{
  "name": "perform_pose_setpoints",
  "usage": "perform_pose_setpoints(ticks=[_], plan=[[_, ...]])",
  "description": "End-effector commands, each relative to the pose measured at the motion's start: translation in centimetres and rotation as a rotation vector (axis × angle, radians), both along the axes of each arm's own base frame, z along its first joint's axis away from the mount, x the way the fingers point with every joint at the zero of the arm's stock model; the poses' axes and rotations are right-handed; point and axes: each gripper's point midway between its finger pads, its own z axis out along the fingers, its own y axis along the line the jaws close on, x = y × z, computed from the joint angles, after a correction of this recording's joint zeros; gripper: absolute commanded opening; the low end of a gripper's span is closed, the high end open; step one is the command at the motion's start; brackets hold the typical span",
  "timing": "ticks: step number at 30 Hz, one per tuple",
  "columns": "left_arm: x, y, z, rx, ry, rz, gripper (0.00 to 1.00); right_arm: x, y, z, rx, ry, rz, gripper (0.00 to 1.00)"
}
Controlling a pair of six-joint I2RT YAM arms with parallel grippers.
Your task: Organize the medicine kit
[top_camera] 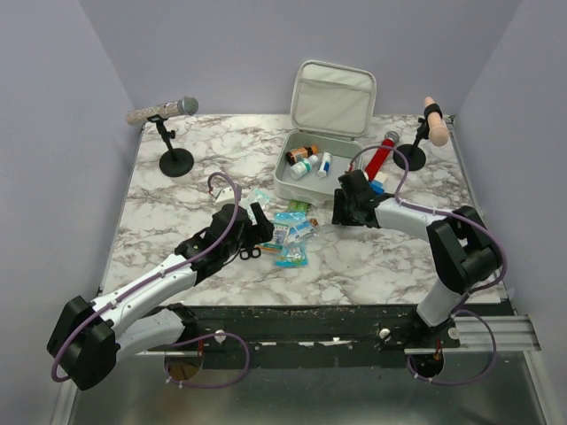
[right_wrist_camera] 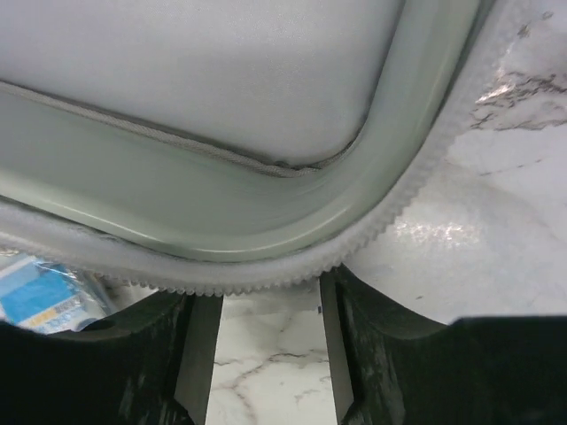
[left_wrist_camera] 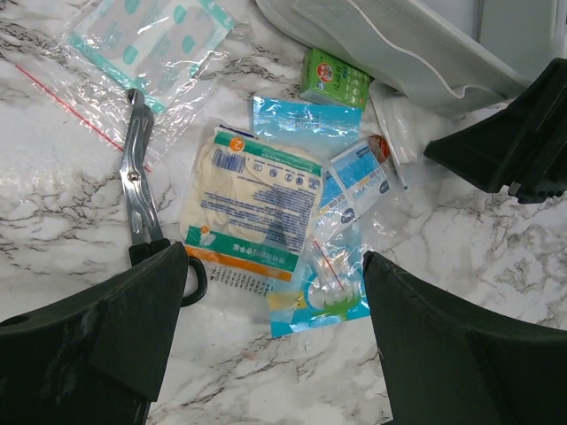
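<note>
The medicine kit (top_camera: 306, 181) lies open at mid-table, its lid (top_camera: 334, 97) upright, with small bottles (top_camera: 306, 159) inside. My right gripper (top_camera: 347, 211) is at the kit's front right corner. In the right wrist view its fingers (right_wrist_camera: 199, 354) stand apart over marble, the tips up against the kit's zipper rim (right_wrist_camera: 266, 279). The edge of a clear plastic bag lies between them. My left gripper (left_wrist_camera: 275, 266) is wide open just above a pile of packets: a gauze pack (left_wrist_camera: 257, 204), a blue sachet (left_wrist_camera: 306, 115), a green box (left_wrist_camera: 335, 78) and a plaster bag (left_wrist_camera: 146, 40). Scissors (left_wrist_camera: 137, 177) lie beside them.
A red cylinder (top_camera: 379, 152) leans at the kit's right side. A microphone on a black stand (top_camera: 175, 161) stands at the back left. A second stand with a beige handle (top_camera: 434, 122) is at the back right. Grey walls close in the table.
</note>
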Motion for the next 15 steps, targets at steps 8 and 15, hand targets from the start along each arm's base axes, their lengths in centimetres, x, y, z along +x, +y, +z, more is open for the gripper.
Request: perform_pose_setpoints(ticks=[8, 15], plan=[[-0.3, 0.0, -0.2, 0.008, 0.002, -0.015, 0.91, -3.7, -0.4, -0.7, 0.044, 0.064, 0.004, 0.11], [-0.3, 0.0, -0.1, -0.004, -0.006, -0.011, 0.91, -7.3, -0.4, 3.6, 0.11, 0.035, 0.057, 0.05]])
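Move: The white gauze packet lies almost under the right hand, its middle about 3 cm ahead, 2 cm left and 1 cm lower. The kit box is centred some 11 cm ahead and 5 cm left; the small green box stands about 10 cm left and 2 cm ahead, the blue-and-white packet about 9 cm left and 3 cm back. From the left hand the gauze packet is roughly 7 cm ahead, 14 cm right and 11 cm below. The right fingers close, pinching the gauze packet's near edge, then draw it back about 5 cm from the box. ##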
